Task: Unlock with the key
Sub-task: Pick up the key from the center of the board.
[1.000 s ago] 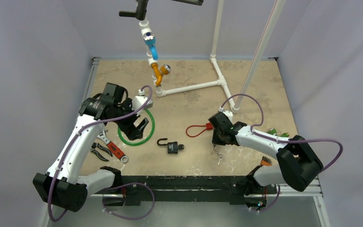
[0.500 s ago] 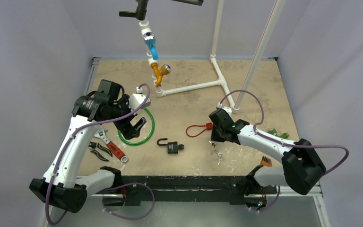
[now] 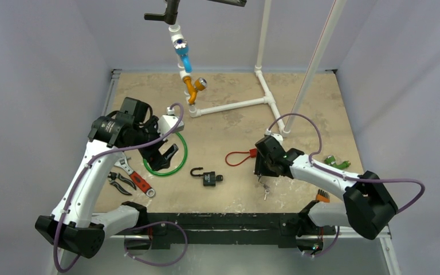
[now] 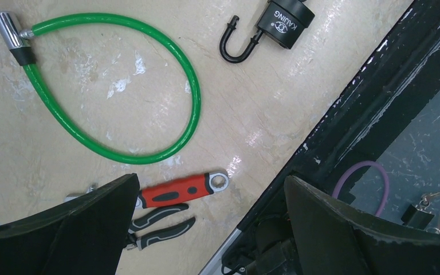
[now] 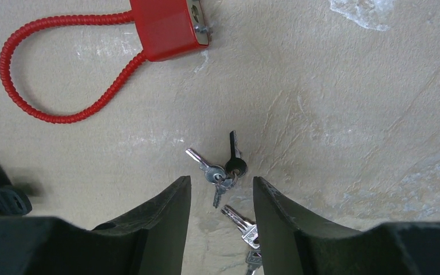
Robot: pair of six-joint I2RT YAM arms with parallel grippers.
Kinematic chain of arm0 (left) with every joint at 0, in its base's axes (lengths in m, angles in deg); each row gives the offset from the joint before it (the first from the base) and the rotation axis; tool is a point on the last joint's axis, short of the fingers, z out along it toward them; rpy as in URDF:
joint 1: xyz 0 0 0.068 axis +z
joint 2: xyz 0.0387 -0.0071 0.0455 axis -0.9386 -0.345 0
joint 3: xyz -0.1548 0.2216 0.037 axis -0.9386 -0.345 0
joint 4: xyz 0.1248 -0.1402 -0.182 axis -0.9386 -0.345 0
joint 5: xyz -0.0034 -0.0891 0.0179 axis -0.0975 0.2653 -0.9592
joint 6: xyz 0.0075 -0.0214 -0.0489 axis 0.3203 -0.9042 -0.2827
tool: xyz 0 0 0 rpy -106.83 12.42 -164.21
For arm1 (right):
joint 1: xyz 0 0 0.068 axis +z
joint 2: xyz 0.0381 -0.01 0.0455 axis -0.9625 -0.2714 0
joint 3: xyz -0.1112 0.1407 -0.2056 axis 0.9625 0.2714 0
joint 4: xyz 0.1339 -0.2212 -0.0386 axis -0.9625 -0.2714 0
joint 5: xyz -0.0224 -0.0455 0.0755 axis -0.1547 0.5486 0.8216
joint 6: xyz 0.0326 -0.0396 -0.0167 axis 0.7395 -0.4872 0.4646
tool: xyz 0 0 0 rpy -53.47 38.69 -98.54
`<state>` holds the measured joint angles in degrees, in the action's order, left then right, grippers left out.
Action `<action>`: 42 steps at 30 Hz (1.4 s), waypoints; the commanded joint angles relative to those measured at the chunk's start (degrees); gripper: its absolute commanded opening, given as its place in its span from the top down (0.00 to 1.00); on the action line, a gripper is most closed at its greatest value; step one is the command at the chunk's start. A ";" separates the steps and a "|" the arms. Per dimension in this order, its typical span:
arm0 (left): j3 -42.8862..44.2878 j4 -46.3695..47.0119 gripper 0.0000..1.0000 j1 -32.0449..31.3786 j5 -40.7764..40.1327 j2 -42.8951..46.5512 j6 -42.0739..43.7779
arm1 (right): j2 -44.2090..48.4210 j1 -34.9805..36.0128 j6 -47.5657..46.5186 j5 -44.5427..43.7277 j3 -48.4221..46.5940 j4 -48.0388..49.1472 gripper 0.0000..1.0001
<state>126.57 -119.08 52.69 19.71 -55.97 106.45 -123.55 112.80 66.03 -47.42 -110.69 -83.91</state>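
Note:
A black padlock lies on the table with its shackle sprung open at one end. A small ring of keys lies flat on the table, with two more keys just below it. My right gripper hovers right over them, open, with the keys between its fingertips and none gripped. My left gripper hangs wide open and empty above the green cable lock, left of the padlock.
A red cable lock lies just beyond the keys. A red-handled wrench and pliers lie near the front left. White pipe frame stands at the back. The black front rail borders the table.
My right gripper went from shut to open while staying over the keys, which now lie loose on the table. The left arm drew back slightly to the left, and its jaws opened a little wider.

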 commanded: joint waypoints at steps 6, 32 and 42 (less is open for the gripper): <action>0.03 0.62 0.00 -0.54 0.17 1.97 -0.63 | -1.97 -0.23 2.61 0.76 1.68 1.61 0.62; -0.24 1.33 0.00 -0.72 0.26 1.75 -1.39 | -5.21 -0.23 2.85 0.28 2.86 4.92 1.00; -0.99 -1.40 0.00 -4.12 1.11 4.09 4.02 | -2.37 -0.25 -0.97 2.21 -0.38 4.04 1.00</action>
<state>125.15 -118.58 50.44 20.13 -54.57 106.45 -127.11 112.69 67.62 -46.26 -109.01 -77.96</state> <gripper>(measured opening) 0.998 0.008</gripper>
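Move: The small bunch of keys with the black-headed key lies almost straight below my right hand, about 2 cm down. A second bunch of silver keys is some 5 cm back and 2 cm right of my hand. The red cable lock's body is roughly 7 cm ahead and 3 cm left, and the open padlock about 16 cm left and 1 cm back. From my left hand the key bunch lies about 28 cm right, 3 cm ahead and 20 cm below. I lower my half-open right hand nearly 2 cm over the key bunch, easing back a little. Then, staying low by the board, I slide about 1 cm forward and 1 cm left while closing my fingers all the way, and pinch the key ring just behind the black key's head. ##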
